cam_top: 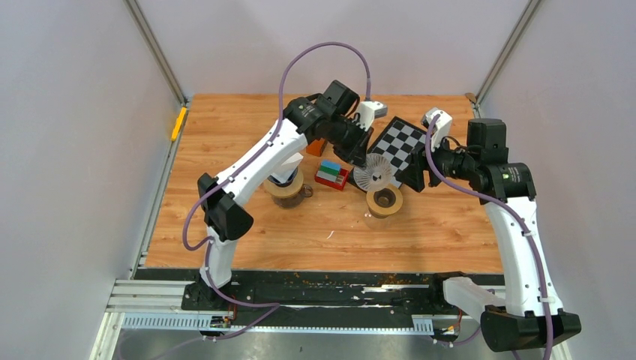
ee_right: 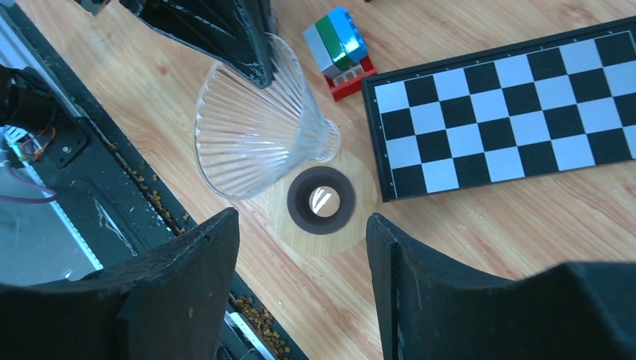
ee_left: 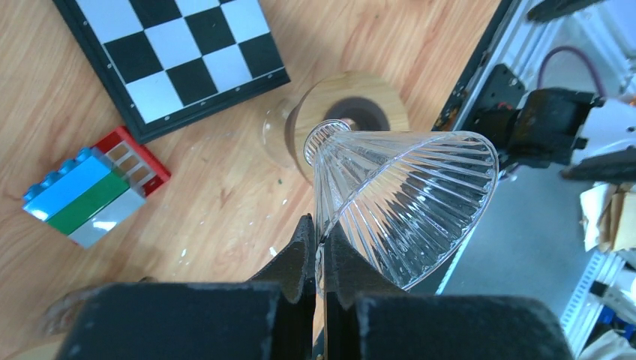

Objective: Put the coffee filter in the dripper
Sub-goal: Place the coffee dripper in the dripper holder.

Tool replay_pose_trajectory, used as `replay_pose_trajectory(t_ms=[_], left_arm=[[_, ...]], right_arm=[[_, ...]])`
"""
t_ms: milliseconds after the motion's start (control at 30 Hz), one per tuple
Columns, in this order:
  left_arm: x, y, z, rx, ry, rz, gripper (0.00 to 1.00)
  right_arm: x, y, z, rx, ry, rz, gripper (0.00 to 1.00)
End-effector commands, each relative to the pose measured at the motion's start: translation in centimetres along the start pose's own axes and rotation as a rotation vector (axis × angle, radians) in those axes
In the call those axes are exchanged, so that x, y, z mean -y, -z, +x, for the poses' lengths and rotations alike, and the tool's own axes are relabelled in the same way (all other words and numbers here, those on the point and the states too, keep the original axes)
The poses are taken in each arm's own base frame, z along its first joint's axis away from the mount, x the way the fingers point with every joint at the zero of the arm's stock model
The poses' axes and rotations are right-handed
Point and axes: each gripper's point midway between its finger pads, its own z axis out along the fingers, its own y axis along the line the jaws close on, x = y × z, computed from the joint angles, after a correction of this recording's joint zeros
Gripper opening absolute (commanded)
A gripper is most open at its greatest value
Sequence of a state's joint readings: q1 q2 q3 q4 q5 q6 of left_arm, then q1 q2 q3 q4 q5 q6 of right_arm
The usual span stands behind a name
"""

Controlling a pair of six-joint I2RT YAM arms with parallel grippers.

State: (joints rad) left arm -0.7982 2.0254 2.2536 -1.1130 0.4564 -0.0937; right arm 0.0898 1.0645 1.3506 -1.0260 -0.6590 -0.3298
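A clear ribbed glass cone (cam_top: 373, 174) hangs tilted on its side, its narrow end toward a wooden ring with a dark centre hole (cam_top: 384, 201). My left gripper (cam_top: 358, 154) is shut on the cone's rim. The left wrist view shows the fingers (ee_left: 304, 255) pinching the wall of the cone (ee_left: 397, 202), with the ring (ee_left: 382, 112) beyond it. My right gripper (cam_top: 411, 178) is open and empty. In its wrist view the jaws (ee_right: 301, 217) stand wide apart above the ring (ee_right: 352, 225), with the cone (ee_right: 255, 127) just left of the hole.
A chessboard (cam_top: 401, 142) lies right of the cone. A stack of red, green and blue bricks (cam_top: 331, 174) sits to its left. A second wooden ring on glass (cam_top: 285, 187) stands under the left arm. The black rail (ee_right: 255, 315) with crumbs runs along the near edge.
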Motion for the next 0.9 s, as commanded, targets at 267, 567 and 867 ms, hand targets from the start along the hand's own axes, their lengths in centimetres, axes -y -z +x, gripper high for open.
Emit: replay_pose_trajectory(t_ms=[267, 567, 867], left_arm=[[3.8, -0.6, -3.0, 0.137, 0.02, 0.022, 0.0], [5.3, -0.6, -3.3, 0.156, -0.034, -0.014, 0.0], [5.6, -0.8, -3.3, 0.158, -0.038, -0.009, 0.0]], right_arm=[[-0.2, -1.3, -1.3, 0.043, -0.048, -0.066, 0.56], [1.4, -2.1, 0.4, -0.018, -0.06, 0.003, 0.38], [1.6, -2.7, 1.2, -0.049, -0.035, 0.032, 0.17]])
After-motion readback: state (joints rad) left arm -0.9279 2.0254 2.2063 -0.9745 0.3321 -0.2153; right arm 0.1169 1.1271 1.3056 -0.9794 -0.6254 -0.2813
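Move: My left hand already pinches the clear coffee dripper by its rim; the dripper holder it is meant for stands about 8 cm to this hand's right, 6 back and 14 below. The checkerboard's middle is some 8 cm ahead and 12 right, the toy blocks about 5 ahead and 6 left, both roughly 25 lower. From my open right hand, the dripper's middle is about 10 cm left, 2 ahead and 5 below. I bring the dripper about 5 cm right and some 2.5 cm back with my left hand, nearly level, its grip kept, until the spout comes over the dripper holder, then hold it there. My right hand edges forward a little and sinks about 2.5 cm, its fingers closing from wide to nearly shut with one on each side of the dripper's near rim. ##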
